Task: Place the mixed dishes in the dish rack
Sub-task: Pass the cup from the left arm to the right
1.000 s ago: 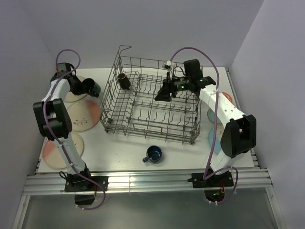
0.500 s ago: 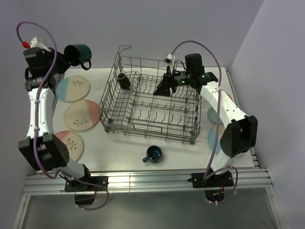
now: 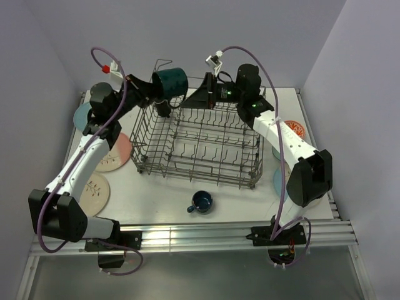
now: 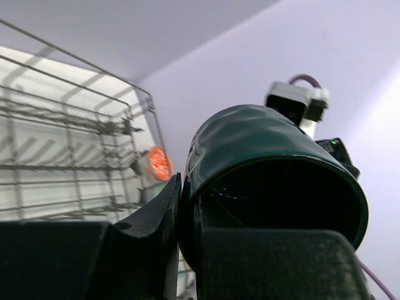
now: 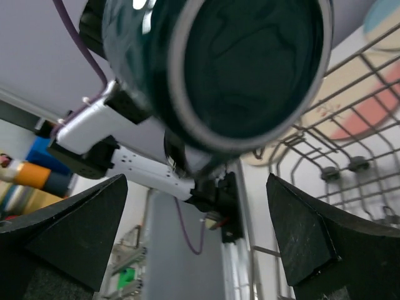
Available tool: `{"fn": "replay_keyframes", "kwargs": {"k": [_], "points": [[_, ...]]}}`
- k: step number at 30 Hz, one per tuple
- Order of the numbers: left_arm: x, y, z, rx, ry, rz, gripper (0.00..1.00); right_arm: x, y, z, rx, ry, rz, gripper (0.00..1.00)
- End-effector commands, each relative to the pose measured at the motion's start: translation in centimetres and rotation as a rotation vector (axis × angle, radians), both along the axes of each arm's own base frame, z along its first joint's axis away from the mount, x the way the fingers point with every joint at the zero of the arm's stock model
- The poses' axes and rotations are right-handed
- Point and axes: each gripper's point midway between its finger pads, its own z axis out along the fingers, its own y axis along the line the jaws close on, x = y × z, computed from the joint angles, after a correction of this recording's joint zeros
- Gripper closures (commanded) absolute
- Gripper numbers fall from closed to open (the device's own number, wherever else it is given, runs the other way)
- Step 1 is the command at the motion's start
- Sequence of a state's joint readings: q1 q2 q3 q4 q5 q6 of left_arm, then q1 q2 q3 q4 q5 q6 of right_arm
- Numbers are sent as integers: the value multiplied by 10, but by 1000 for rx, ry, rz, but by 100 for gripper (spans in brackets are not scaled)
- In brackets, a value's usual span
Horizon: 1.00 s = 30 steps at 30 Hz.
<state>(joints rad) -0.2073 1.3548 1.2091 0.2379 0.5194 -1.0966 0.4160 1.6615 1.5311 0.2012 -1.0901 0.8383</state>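
A teal mug (image 3: pixel 172 81) hangs tilted in the air over the back left corner of the grey wire dish rack (image 3: pixel 199 164), with my left gripper (image 3: pixel 156 87) shut on its wall. In the left wrist view one finger is inside the mug (image 4: pixel 269 156) and one outside. My right gripper (image 3: pixel 199 97) stands wide open just right of the mug, holding nothing; in its wrist view the mug's base (image 5: pixel 237 62) sits just above the gap between the fingers (image 5: pixel 75 231). A black mug (image 3: pixel 164 107) lies inside the rack. A dark blue mug (image 3: pixel 202 201) stands on the table in front.
Cream and pink plates (image 3: pixel 115 152) (image 3: pixel 94 190) and a light blue one (image 3: pixel 81 115) lie left of the rack. An orange-red bowl (image 3: pixel 294 131) and partly hidden plates (image 3: pixel 278 181) sit to its right. Walls close in on both sides and at the back.
My left arm has swung the teal mug from the far left to the rack's back left corner. My right gripper rose out of the rack, moved left and opened wide.
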Motion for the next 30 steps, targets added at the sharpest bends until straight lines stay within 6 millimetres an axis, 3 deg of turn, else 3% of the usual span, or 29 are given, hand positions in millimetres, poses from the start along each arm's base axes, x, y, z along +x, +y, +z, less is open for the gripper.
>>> {"fn": "replay_keyframes", "kwargs": {"k": [1,5,9,16,23,30], "points": [[-26,-10,73,-163,-213,-44,100,-32,-4,42,109,-29,43,0],[-34,-22,67,-189,-199,-76,100,-44,-7,39,146,-17,72,0],[-38,-28,51,-204,-166,-87,100,-53,-10,47,232,-46,85,1],[-46,-32,35,-239,-142,-89,100,-46,-3,46,236,-11,64,17],[-51,-40,27,-247,-129,-119,100,-40,6,34,217,32,61,41],[-54,-50,19,-250,-122,-157,100,-35,8,31,226,62,56,50]]}}
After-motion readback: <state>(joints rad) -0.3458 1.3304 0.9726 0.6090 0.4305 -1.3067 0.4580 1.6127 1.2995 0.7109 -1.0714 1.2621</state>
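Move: The green cup, pinched by its rim in the left hand, lies about 9 cm to the left and 7 cm ahead of the wide-open right hand, at its height, handle pointing back towards the base. From the left hand, the right gripper is about 13 cm to the right, 5 cm back and level. From the right hand, the brown cup stands some 21 cm ahead, 16 cm left and 27 cm down; the rack's middle is 15 cm ahead and 30 cm down. The left fingers keep their pinch on the green cup and carry it about 4 cm right and 3 cm back, towards the right gripper, rolling slightly. The right hand draws back some 4 cm and tilts about 10 degrees, then from midway nearly halts while its fingers, one above and one below, close to about half around the handle; whether they touch it can't be told. ##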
